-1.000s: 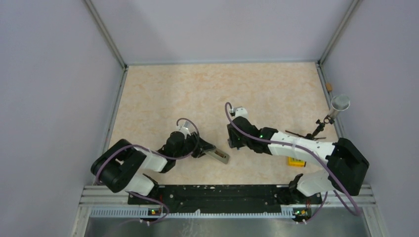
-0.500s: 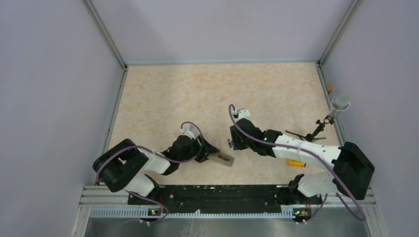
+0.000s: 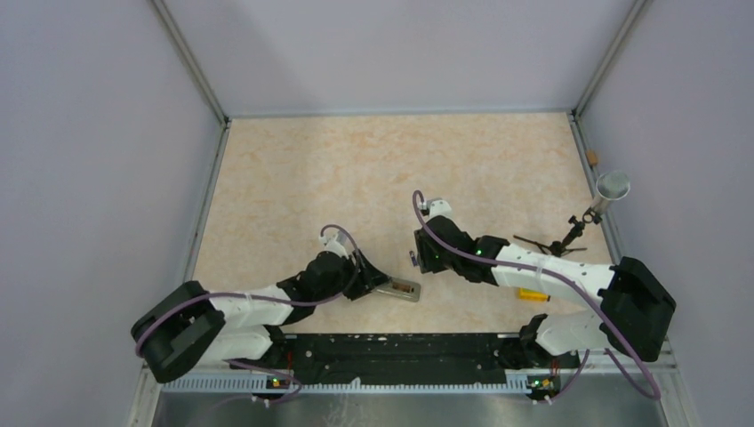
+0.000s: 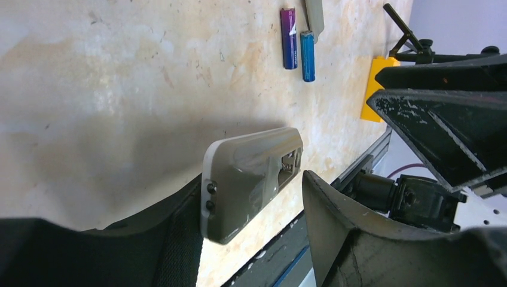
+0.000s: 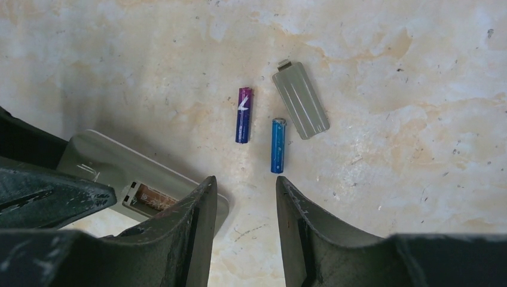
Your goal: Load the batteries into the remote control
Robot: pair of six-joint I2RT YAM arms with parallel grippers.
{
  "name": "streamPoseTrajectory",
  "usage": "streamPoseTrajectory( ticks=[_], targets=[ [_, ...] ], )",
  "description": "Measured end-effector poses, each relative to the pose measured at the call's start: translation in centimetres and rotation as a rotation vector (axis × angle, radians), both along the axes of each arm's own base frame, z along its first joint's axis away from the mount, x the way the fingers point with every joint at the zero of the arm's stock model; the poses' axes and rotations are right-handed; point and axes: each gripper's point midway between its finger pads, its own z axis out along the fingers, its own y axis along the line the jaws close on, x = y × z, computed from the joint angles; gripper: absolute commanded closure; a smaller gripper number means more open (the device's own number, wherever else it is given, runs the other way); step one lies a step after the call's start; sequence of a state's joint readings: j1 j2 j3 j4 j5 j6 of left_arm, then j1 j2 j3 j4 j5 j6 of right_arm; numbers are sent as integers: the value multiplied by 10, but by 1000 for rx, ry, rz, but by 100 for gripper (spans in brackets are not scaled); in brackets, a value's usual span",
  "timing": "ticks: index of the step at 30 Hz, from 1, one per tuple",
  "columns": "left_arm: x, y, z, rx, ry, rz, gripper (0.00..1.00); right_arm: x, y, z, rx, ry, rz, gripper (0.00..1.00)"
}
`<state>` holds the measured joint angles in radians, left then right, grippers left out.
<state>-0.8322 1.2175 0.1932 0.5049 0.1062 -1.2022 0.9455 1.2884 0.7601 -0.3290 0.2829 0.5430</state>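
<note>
The remote control [image 4: 251,179] lies grey back up on the table, its battery recess [image 5: 149,197] open and empty. My left gripper [image 4: 254,182] stands open around the remote's near end; one finger [image 4: 179,239] is close against it and the other [image 4: 359,233] is apart from it. Two batteries lie side by side farther out, one purple-blue [image 5: 243,115] and one blue [image 5: 278,145]. My right gripper [image 5: 245,182] hovers open just short of them with nothing between its fingers. In the top view the remote [image 3: 397,288] lies between the two grippers.
A grey battery cover [image 5: 301,100] lies just beyond the batteries. A yellow box [image 3: 533,294] rests by the right arm. A small black stand [image 3: 569,238] with a metal cup [image 3: 612,185] is at the right edge. The black rail [image 3: 382,347] runs along the near edge.
My left gripper has opened and let go of the remote, which now lies flat a little farther right. The left arm has dropped lower. The right gripper drew slightly nearer.
</note>
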Motion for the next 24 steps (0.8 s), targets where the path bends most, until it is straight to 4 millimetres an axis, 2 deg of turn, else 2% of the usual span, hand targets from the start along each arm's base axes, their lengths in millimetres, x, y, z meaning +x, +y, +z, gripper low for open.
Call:
streamPoseTrajectory(
  ticks=[4,14,24],
  targets=[
    [-6,9,7,36,-29,7,41,-1,0,0,0,2,2,59],
    [-12,50,11,182,-91,64,40,-1,-2,-4,-21,4,16,60],
    [-11,64,19,278,-148,47,38,-3,-10,-35,-147,51,50,63]
  ],
)
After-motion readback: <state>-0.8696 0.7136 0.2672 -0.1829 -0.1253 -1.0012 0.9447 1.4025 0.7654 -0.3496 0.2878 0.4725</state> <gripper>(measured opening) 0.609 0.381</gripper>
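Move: The remote lies just off the open left fingers, its middle about 4 cm to their right and 3 cm lower; from that hand the blue battery is 6 cm ahead, 14 cm right. From the right hand, some 7 cm above the table, the blue battery lies about 5 cm ahead and 1 cm right, the purple battery 6 cm ahead and 3 cm left, the battery cover 10 cm straight ahead, and the remote's middle 9 cm left, 1 cm back. Draw the opened left gripper off the remote's left end, about 6 cm to the left with a slight lift, tipping its fingers some 15 degrees more steeply down. Hold the right gripper still at first, then lower it about 3.5 cm towards the blue battery, tilting slightly, fingers still apart and touching nothing. ##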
